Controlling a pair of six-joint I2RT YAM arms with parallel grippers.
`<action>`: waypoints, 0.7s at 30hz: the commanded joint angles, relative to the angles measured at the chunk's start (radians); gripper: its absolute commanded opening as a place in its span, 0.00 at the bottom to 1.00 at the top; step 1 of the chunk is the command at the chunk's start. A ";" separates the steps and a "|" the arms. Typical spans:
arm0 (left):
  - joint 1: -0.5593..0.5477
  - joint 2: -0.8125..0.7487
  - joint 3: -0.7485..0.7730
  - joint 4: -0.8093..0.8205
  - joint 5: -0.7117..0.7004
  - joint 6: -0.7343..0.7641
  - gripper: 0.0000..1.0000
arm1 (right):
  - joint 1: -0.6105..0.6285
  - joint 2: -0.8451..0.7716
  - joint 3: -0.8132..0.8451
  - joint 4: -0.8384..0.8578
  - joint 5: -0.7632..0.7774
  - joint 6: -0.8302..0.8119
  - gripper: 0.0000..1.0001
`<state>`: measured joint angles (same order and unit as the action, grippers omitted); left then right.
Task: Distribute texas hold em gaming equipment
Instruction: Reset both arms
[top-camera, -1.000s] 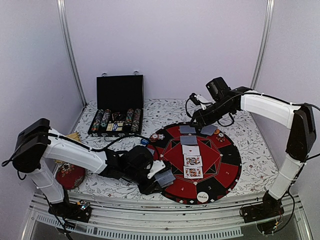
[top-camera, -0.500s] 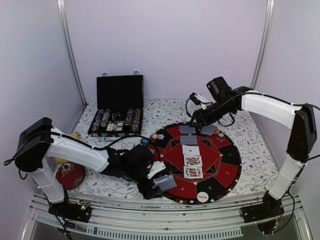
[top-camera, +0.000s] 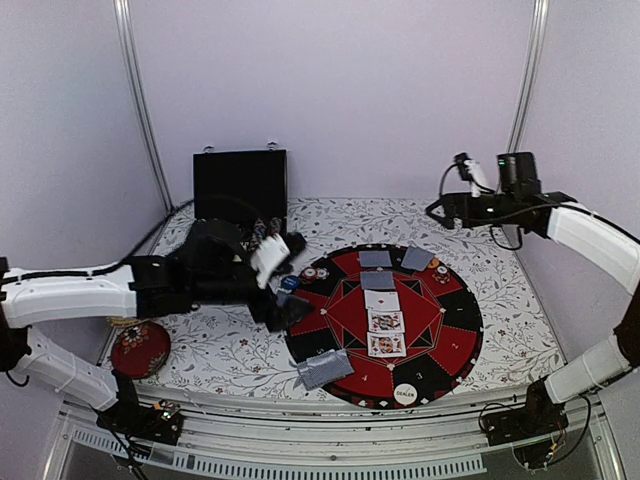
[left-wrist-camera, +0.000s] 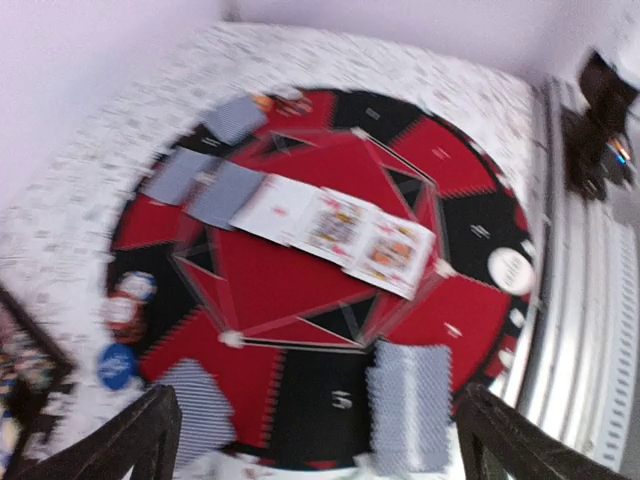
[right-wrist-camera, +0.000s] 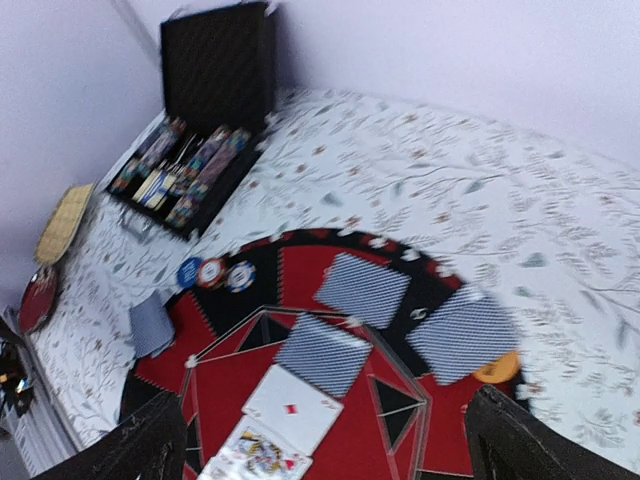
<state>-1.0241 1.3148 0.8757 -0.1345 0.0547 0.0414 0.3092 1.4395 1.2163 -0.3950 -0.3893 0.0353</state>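
On the round mat (top-camera: 455, 330), face-up cards (top-camera: 386, 322) lie in a row at the centre, with a grey-backed card (top-camera: 378, 280) above them. More grey-backed cards lie at the far edge (top-camera: 375, 258) and near-left edge (top-camera: 323, 368). Striped chips (top-camera: 315, 273) and a blue button (top-camera: 289, 283) sit at the mat's left. The orange button (top-camera: 436, 263) is at its far right and the DEALER button (top-camera: 405, 394) at the front. My left gripper (top-camera: 285, 275) hovers open over the mat's left rim, holding nothing. My right gripper (top-camera: 440, 210) hangs open beyond the far edge, empty.
The open black chip case (top-camera: 238, 200) stands at the back left, with chip rows in its tray. A red round cushion (top-camera: 139, 350) lies near the left front corner. Metal frame posts rise at both back corners.
The left gripper let go of grey-backed cards on the mat's near-left edge, opened, and rose back toward the case. The right gripper opened and lifted away from the far cards, to the right.
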 joint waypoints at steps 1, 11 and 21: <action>0.252 -0.160 -0.034 0.140 -0.229 -0.012 0.98 | -0.195 -0.233 -0.230 0.384 -0.012 0.046 0.99; 0.781 -0.308 -0.450 0.716 -0.519 0.016 0.98 | -0.341 -0.499 -0.809 0.972 0.383 -0.025 0.99; 0.936 -0.086 -0.786 1.361 -0.282 0.022 0.98 | -0.346 -0.166 -1.087 1.634 0.344 -0.092 0.99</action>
<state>-0.1204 1.1622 0.1310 0.8848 -0.3439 0.0555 -0.0315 1.1450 0.1719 0.8658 -0.0433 -0.0250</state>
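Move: The wicker basket, beside which the empty left hand will park, lies about 42 cm to its left, 10 cm ahead and 17 cm below; the red cushion some 34 cm left, 2 cm back; the fanned cards roughly 7 cm back and 6 cm right. The empty right hand heads for bare table; from it, the tilted card is some 7 cm ahead, 2 cm left and 24 cm below, with the orange chips 4 cm ahead, 4 cm right. Both open hands swing outward, turning forward, then sink: left about 37 cm towards the basket, right some 20 cm. ##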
